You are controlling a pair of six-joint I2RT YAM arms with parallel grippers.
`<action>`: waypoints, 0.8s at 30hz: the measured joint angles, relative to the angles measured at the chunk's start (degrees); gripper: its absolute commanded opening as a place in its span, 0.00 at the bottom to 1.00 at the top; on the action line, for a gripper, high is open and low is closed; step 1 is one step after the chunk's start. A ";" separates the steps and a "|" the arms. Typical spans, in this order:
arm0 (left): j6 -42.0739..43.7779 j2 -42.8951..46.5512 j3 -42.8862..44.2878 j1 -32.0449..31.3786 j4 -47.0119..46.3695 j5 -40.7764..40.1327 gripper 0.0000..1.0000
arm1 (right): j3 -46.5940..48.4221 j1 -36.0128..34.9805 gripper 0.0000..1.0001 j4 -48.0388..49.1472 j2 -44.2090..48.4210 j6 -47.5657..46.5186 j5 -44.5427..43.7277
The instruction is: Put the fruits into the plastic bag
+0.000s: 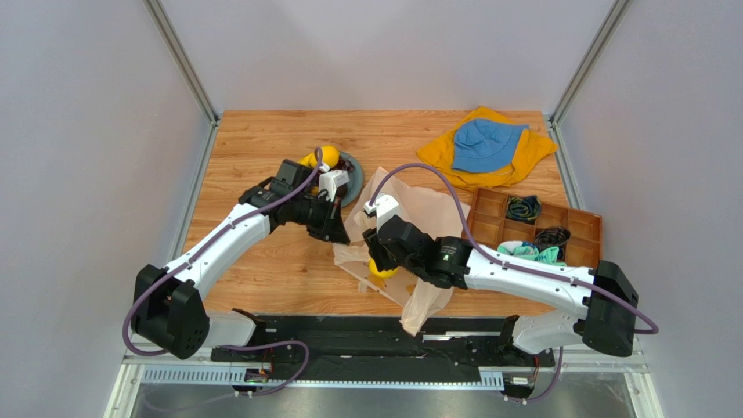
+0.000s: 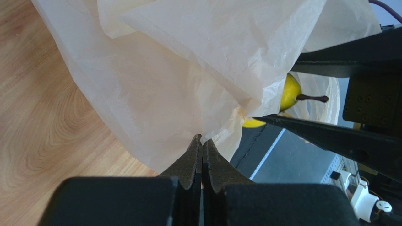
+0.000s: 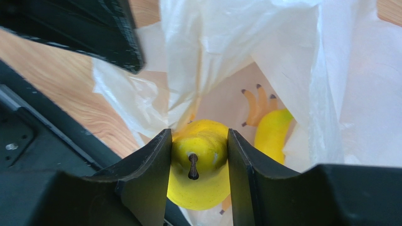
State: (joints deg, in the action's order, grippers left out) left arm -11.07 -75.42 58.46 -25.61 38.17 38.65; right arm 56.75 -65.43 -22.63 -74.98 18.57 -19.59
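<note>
The plastic bag [image 1: 417, 213] lies crumpled at mid-table, pale peach and translucent [image 2: 160, 70]. My left gripper [image 2: 202, 140] is shut on a pinch of its edge and holds it up beside the mouth [image 1: 338, 222]. A roundish yellow fruit [image 3: 198, 167] with a dark stem sits between the fingers of my right gripper [image 3: 199, 136], which is shut on it at the bag's mouth [image 1: 381, 261]. The left wrist view shows the same fruit [image 2: 290, 92] past the bag's rim. A yellow banana lies inside the bag [image 3: 283, 56]. Another yellow fruit [image 1: 325, 157] rests on the plate behind the left gripper.
A grey-blue plate [image 1: 351, 185] stands at the back left of the bag. Orange and blue cloths [image 1: 488, 148] lie at the back right. A wooden compartment tray [image 1: 582, 228] with small items sits at the right. The black base rail [image 1: 375, 348] runs along the near edge.
</note>
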 measured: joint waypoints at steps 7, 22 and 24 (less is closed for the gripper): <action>0.35 -0.61 0.00 0.15 0.35 0.11 0.00 | -2.86 0.00 0.00 -0.35 -0.68 1.05 -11.04; 0.98 -1.27 0.00 0.20 0.17 5.90 0.00 | -5.07 5.35 0.00 16.20 -12.02 0.17 -18.16; 0.98 -1.27 0.00 0.24 0.15 6.27 0.00 | -5.07 6.54 0.05 17.35 -13.73 0.50 -16.92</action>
State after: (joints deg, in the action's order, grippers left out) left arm -10.09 -76.69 58.46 -25.36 38.33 44.93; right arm 51.68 -58.89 -5.28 -88.71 19.07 -36.51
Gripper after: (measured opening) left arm 0.007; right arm 0.458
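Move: Ahead of the right hand, which already holds the yellow pear, the inside of the plastic bag lies some 8 cm farther out, 5 cm to the right and 11 cm below. The banana already in the bag is about 3 cm ahead, 5 cm right and 13 cm down; the fruit bowl is roughly 19 cm ahead, 10 cm left and 13 cm below. From the left hand, the bag's inside lies about 3 cm ahead, 13 cm right and 11 cm down. Sliding in under the bag's raised upper layer, the right hand carries the pear about 9 cm forward, sinking some 6 cm; it swings right early on, then runs mainly forward. The wrist turns about 20 degrees clockwise, bringing the fingers to point more forward, and they keep their grip. The left fingers stay shut on the bag's edge, easing back and right by about a centimetre. ##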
